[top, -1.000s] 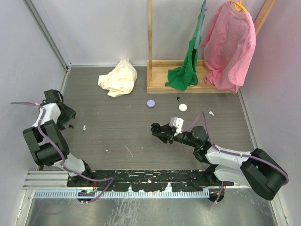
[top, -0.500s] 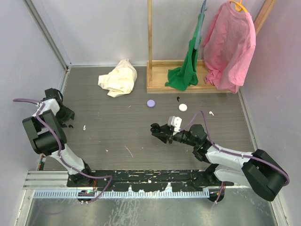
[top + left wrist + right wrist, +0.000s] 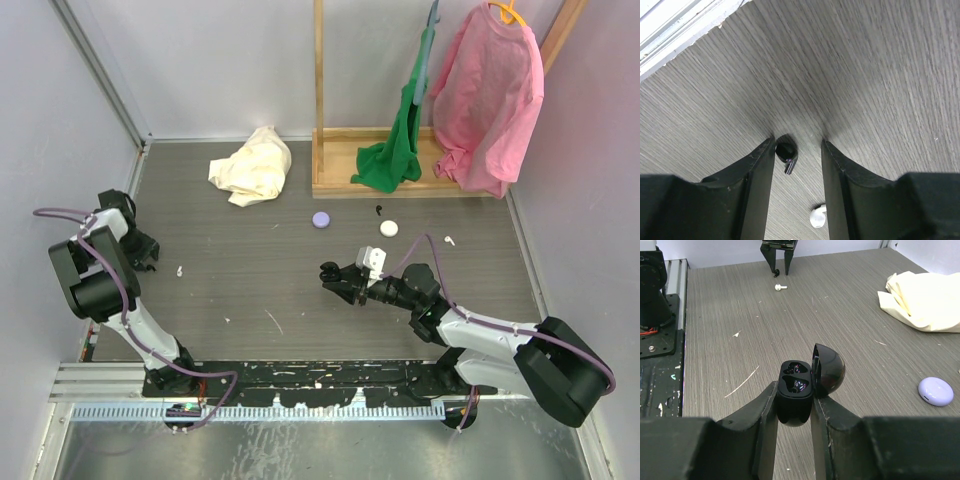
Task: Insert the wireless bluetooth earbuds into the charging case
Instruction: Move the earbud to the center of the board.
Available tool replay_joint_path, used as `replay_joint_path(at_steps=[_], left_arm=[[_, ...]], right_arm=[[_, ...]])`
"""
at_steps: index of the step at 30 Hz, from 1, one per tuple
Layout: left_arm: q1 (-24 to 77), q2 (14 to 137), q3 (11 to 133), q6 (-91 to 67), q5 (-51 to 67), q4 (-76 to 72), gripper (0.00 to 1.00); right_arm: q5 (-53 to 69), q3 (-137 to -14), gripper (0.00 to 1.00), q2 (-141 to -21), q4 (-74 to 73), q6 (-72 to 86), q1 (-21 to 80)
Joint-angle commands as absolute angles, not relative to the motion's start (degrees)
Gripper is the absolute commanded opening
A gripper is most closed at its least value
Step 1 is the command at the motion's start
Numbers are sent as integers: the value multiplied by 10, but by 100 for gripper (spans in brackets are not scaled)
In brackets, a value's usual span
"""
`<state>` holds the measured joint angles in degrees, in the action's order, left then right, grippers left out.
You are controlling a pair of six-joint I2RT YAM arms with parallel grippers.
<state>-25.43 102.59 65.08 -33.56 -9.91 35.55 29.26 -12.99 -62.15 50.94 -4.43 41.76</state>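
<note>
A black earbud point(image 3: 786, 152) lies on the grey table between the fingers of my left gripper point(image 3: 797, 140). It rests against the left finger, with a gap to the right finger, so the gripper is open. In the right wrist view the left gripper point(image 3: 779, 255) stands at the far end. My right gripper point(image 3: 794, 390) is shut on the black charging case point(image 3: 796, 382), held above the table's middle point(image 3: 335, 278). Its lid point(image 3: 829, 370) is open and both wells are empty. A small black piece point(image 3: 379, 211) lies near the rack; I cannot tell whether it is an earbud.
A white earbud point(image 3: 817, 216) lies just to the right of the left fingers. The wall edge point(image 3: 680, 35) runs close by. Further back are a cream cloth point(image 3: 252, 165), a purple case point(image 3: 320, 220), a white round case point(image 3: 388, 228) and a wooden rack point(image 3: 400, 185) with a green cloth and a pink shirt.
The left gripper's jaws have narrowed around the black earbud, and the left wrist has shifted slightly. The right arm and the case have not moved.
</note>
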Motion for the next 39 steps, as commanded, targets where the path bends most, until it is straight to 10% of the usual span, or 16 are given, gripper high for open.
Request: replay_joint_path(at_steps=[1,18,39], left_arm=[[-260,1035,664,-334,-92,354,42],[-257,1017,656,-331,-60,359,20],[-201,995,649,-334,27,338,16]], right_arm=[[296,-156,1,-617,531,-52,416],[292,-150,1,-599,525,-59,416],[279,-122,1,-575,539,-65,415]])
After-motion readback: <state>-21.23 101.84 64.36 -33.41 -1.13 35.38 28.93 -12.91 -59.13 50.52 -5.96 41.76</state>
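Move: The black earbud lies just under the left hand, between the parted fingertips, some 1 cm back of their middle and 1 cm lower. The white earbud is on the board about 6 cm to this hand's right, roughly level with it in reach; the cream cloth is farther off, some 26 cm ahead and 26 cm right. From the right hand, which holds the open black case, the black earbud lies about 48 cm left, 11 cm ahead and 16 cm down. The left fingers close on the black earbud and pinch it while the hand stays put. Then, keeping hold and staying low at practically the same height, the hand carries it about 5 cm to the right and a little forward, towards the white earbud, with the wrist tipping the fingers some 10 degrees nearer to straight down. The right hand keeps its grip on the open case and eases up a good centimetre. ##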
